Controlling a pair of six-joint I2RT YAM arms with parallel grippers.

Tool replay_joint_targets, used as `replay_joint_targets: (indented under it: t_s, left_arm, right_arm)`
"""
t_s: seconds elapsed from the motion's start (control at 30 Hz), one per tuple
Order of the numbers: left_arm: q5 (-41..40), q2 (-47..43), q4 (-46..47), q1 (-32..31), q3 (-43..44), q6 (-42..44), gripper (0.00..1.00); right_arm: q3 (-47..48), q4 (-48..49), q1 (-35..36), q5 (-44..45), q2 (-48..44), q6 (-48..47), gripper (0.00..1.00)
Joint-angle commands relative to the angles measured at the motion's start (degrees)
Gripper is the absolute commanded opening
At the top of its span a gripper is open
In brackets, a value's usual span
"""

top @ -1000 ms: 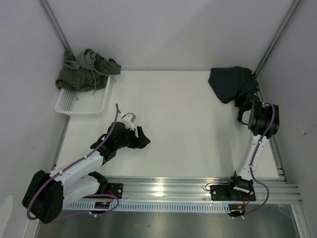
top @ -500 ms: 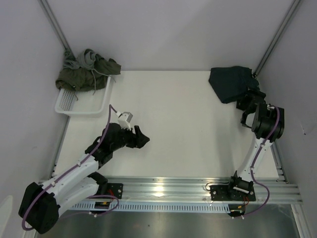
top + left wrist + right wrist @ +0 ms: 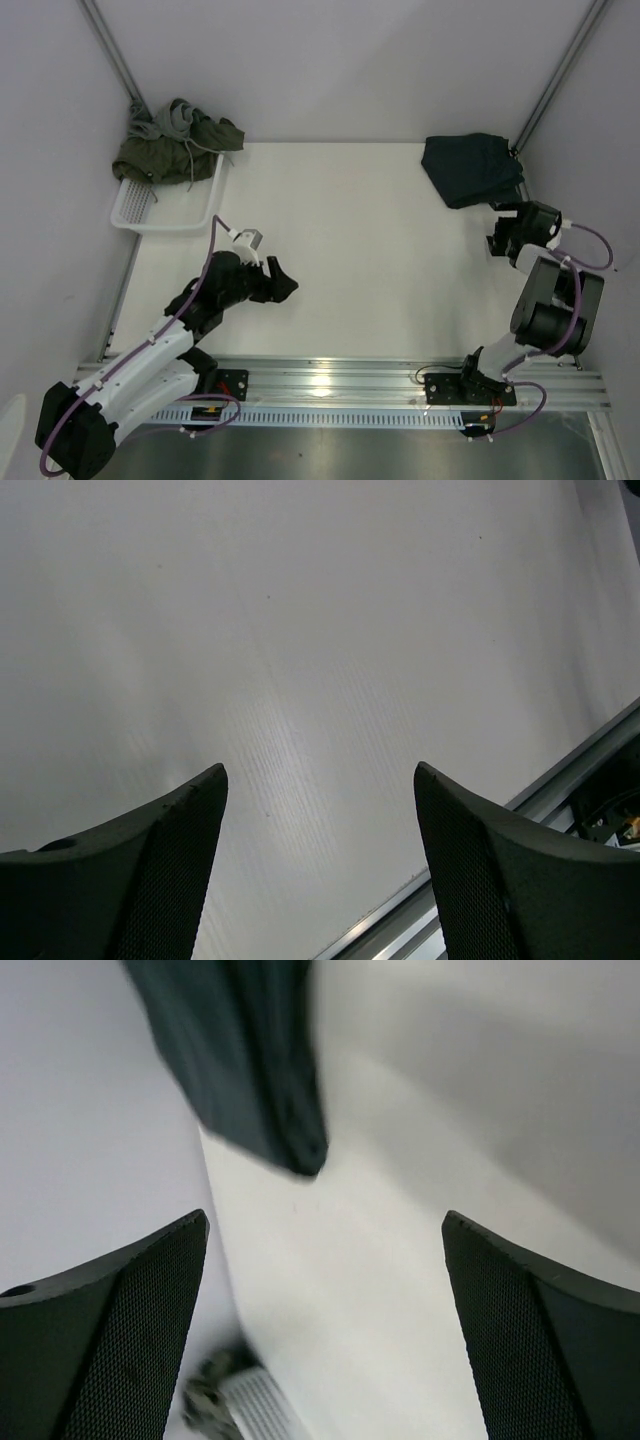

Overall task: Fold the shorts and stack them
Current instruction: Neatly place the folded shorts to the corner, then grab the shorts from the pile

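Folded dark navy shorts [image 3: 470, 168] lie at the table's back right corner; the right wrist view shows them blurred at the top [image 3: 245, 1060]. My right gripper [image 3: 501, 236] [image 3: 325, 1218] stands open just in front of them, apart from the cloth and holding nothing. Olive green shorts [image 3: 170, 155] and grey shorts [image 3: 176, 118] are heaped over the back of the white basket [image 3: 165, 212] at the far left. My left gripper [image 3: 284, 286] [image 3: 320, 770] is open over bare table [image 3: 300, 630], near the front left, with nothing between its fingers.
The basket's mesh [image 3: 258, 1400] and a bit of olive cloth [image 3: 205, 1400] show far off in the right wrist view. An aluminium rail [image 3: 330, 380] runs along the near edge. Walls and slanted frame posts [image 3: 560, 70] close in the sides.
My right gripper opened and let go of the navy shorts, then drew back toward the near side. The left arm pulled back a little toward its base.
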Motion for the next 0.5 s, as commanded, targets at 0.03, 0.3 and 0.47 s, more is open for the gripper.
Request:
replay_joint_targets:
  t_s: [0.03, 0.3, 0.47]
  left_arm:
    - [-4.1, -0.6, 0.9, 0.1, 3.5, -1.7, 0.79]
    - [-7.0, 0.8, 3.3, 0.1, 4.0, -1.2, 0.99]
    - [-12.7, -2.4, 5.2, 0.1, 1.4, -0.3, 0.99]
  right_arm:
    - [4.7, -21.8, 6.3, 1.3, -13.5, -22.7, 0.99]
    - [-5.7, -18.1, 13.6, -7.1, -31.8, -38.9, 1.00]
    - [-12.4, -11.9, 16.2, -10.1, -34.5, -46.2, 0.99]
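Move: The folded shorts lie in the far right corner, their middle about 24 cm ahead of the empty right hand, 2 cm to its left and some 6 cm below. The table's right edge runs roughly 10 cm to this hand's right, level with it and 8 cm lower. From the left hand, the shorts are about 45 cm ahead, 52 cm right and 10 cm below, while the clothes basket stands some 40 cm ahead and 37 cm left. Touching nothing and with its fingers still wide open, the right hand swings away from the shorts: about 13 cm left over bare table, drawing back some 7 cm, rising 11 cm and then dipping a little, while it turns counter-clockwise and rolls its left side down, each by 30 to 40 degrees. The left hand drifts about 3 cm forward and up and opens fully. ##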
